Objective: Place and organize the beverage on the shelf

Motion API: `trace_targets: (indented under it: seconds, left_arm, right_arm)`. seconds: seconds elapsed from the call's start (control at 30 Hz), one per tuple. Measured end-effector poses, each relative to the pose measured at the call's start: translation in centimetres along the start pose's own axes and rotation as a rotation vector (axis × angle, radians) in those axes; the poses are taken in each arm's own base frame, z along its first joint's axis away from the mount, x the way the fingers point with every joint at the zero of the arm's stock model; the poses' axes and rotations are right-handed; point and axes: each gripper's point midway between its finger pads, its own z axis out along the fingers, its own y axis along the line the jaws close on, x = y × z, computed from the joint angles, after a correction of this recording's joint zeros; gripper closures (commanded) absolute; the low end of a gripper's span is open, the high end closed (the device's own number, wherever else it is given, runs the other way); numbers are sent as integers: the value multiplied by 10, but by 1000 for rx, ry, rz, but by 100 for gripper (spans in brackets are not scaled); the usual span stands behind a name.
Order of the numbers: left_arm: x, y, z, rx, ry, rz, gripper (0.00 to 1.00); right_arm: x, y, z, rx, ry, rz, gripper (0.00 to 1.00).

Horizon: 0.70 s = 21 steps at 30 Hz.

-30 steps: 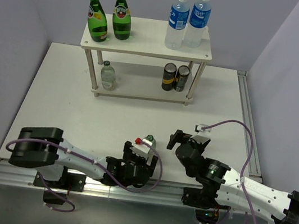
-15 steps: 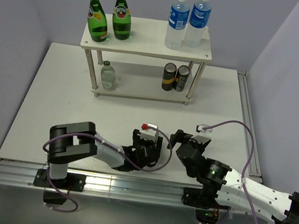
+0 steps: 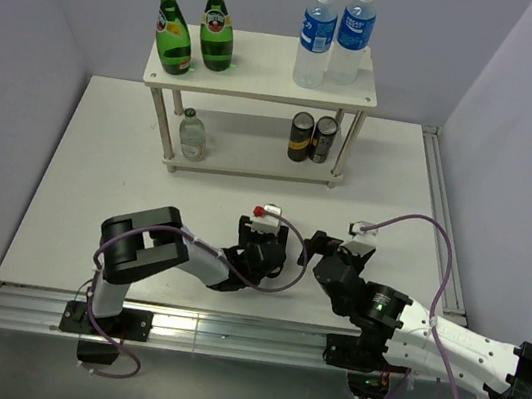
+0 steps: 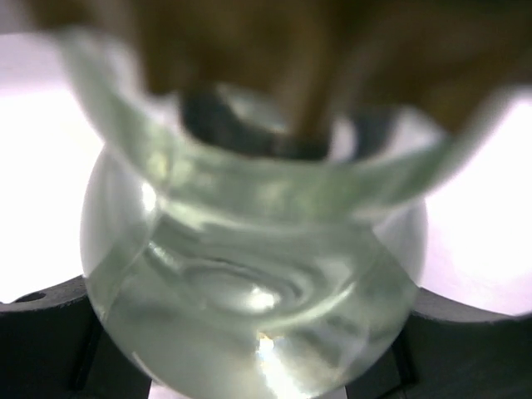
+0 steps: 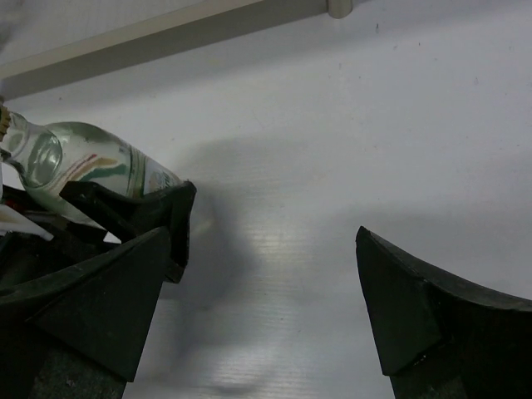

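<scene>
My left gripper (image 3: 261,245) is shut on a small clear bottle (image 4: 249,283), whose glass fills the left wrist view between the black fingers (image 4: 41,332). In the right wrist view this bottle (image 5: 83,162) leans, label showing, gripped by those fingers (image 5: 141,212). My right gripper (image 5: 264,241) stands open over bare table, just right of the left one, also seen from above (image 3: 317,248). On the shelf (image 3: 255,78), two green bottles (image 3: 174,35) stand top left, two blue-labelled bottles (image 3: 315,40) top right, and another small clear bottle (image 3: 191,135) on the lower tier.
Two dark cans (image 3: 311,138) stand on the lower tier at the right. Purple walls close the table on the left, back and right. A metal rail (image 3: 225,330) runs along the near edge by the arm bases.
The left jaws have closed on the small bottle. The left arm has folded and carried its gripper a little away from the near edge. The right arm has stayed put.
</scene>
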Motion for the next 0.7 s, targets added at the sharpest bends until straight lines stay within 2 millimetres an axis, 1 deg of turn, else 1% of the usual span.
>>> trace_targets:
  seconds: [0.13,0.3,0.37,0.43,0.5,0.7]
  left_arm:
    - [-6,19,7,-35,0,28,100]
    - [-17,55,12,-84,37,99,100]
    - [-27,69,15,-109,41,111,100]
    - [-37,78,19,-127,34,111,100]
    - [-53,88,23,-143,18,100,100]
    - [-81,108,38,-171,-1,89,100]
  right_arm:
    - [0,0,0,0,0,0,0]
    - [0,0,0,-1,-1,1,0]
    - [0,0,0,-1,0,2,0]
    - [0,0,0,-1,-1,2,0]
    - [0,0,0,-2,-1,2,0]
    - [0,0,0,-2,-1,2,0]
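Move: The left hand already grips the last clear bottle. Its likely place, the free spot on the lower shelf just right of the clear bottle already there, lies about 21 cm ahead, 16 cm to the left and some 5 cm up. That shelved bottle stands about 24 cm left and 21 cm ahead; the near black can is about 24 cm ahead and 6 cm right. From the idle right hand the spot lies some 28 cm ahead, 30 cm left and a little lower. With its fingers keeping their hold round the clear bottle's body, the left hand sweeps it about 10 cm to the left and 8 cm forward towards the lower shelf, nearly level at first and then climbing, some 5 cm in all. On the way the wrist turns roughly 10 degrees, its left side rising and the fingers swinging a little counter-clockwise, and the hand is still travelling as it nears the shelf's front edge. ##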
